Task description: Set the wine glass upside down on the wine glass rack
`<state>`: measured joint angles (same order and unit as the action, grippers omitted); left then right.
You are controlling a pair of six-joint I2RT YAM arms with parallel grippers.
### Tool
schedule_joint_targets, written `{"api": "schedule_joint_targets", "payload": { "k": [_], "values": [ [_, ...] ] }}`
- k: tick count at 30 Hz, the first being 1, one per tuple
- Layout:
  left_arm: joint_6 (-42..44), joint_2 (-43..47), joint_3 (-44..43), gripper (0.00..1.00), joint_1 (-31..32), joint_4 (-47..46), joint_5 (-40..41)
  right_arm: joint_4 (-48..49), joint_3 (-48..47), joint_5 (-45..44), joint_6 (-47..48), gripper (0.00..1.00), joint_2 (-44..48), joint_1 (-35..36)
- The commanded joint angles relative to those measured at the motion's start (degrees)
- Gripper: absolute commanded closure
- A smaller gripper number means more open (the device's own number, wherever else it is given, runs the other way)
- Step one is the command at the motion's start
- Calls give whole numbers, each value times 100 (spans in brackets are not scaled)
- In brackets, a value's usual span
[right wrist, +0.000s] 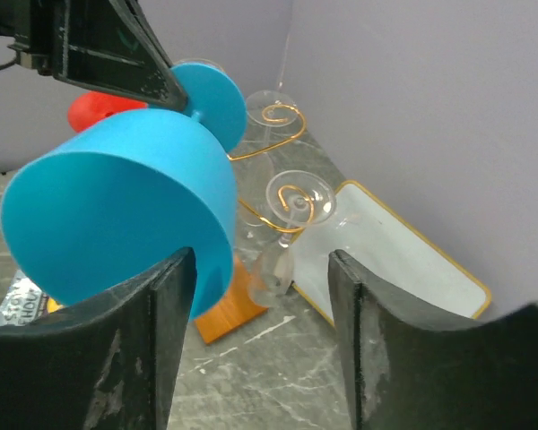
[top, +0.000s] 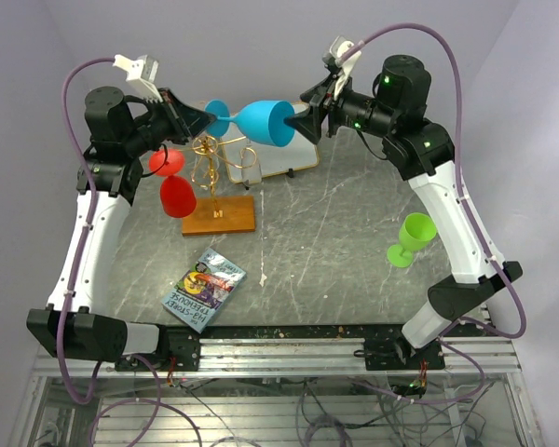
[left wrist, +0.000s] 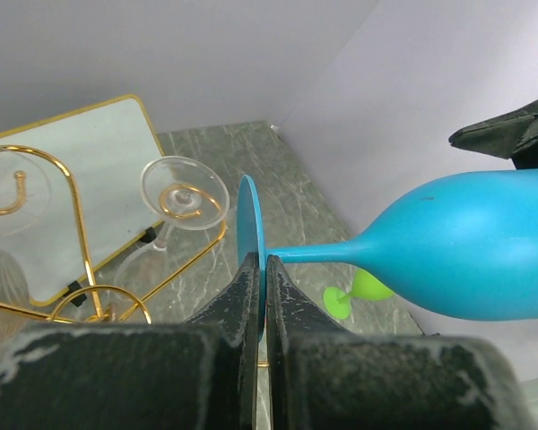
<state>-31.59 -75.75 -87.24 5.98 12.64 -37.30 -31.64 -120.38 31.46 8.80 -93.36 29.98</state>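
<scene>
A blue wine glass (top: 265,121) lies level in the air above the wine glass rack (top: 214,163), a gold wire stand on an orange-brown wooden base (top: 219,216). My left gripper (left wrist: 262,264) is shut on the rim of the glass's round foot (left wrist: 249,224). My right gripper (right wrist: 262,260) is open, and the rim of the bowl (right wrist: 117,206) sits against its left finger (right wrist: 152,331) without being clamped. A red glass (top: 175,194) and a clear glass (right wrist: 291,215) hang upside down on the rack.
A white board with a gold frame (top: 279,158) leans behind the rack. A green wine glass (top: 412,237) stands upright at the right, close to my right arm. A book (top: 203,289) lies on the marble table near the front.
</scene>
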Motion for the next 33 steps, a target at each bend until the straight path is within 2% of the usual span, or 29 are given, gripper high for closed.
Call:
{"api": "schedule_joint_targets", "payload": {
  "k": [1, 3, 7, 13, 17, 24, 33],
  "values": [
    [2, 193, -103, 93, -150, -104, 132, -146, 73, -337, 298, 32, 298, 3],
    [76, 236, -137, 93, -182, -60, 199, -207, 113, -468, 403, 24, 387, 8],
    [436, 315, -316, 93, -220, 237, 601, -331, 187, -736, 614, 17, 542, 8],
    [1534, 450, -715, 93, -192, 901, 1376, -481, 256, -1160, 844, 16, 758, -47],
    [2473, 520, -1042, 93, 117, 1247, 1637, -555, 179, -1213, 850, 16, 844, -136],
    [3658, 554, -1522, 93, 504, 1753, 1773, -541, 182, -1065, 766, 16, 957, -670],
    [4452, 460, -1902, 93, 843, 2162, 1671, -330, 582, -415, 483, 16, 1126, -1237]
  ]
}}
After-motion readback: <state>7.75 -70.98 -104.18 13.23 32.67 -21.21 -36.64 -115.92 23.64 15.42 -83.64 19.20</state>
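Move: The blue glass is already held by its foot in the left hand, lying nearly level with its bowl to the right. The rack's hub is about 3 cm left of that hand and some 12 cm below, neither ahead nor back; a clear glass hangs roughly 8 cm ahead and 7 cm right of the hand, the red one 6 cm back and 12 cm left. From the right hand, half open at the rim, the hub is about 22 cm left and 15 cm lower. The blue glass stays pinched by its foot as the left hand draws it some 4 cm left, out from between the right fingers, then lifts it to about 7 cm up and pulls back above the rack, rolling its left side up some 30 degrees and tilting the fingertips upward. The right hand spreads its fingers wide and withdraws to the right, turning clockwise. ##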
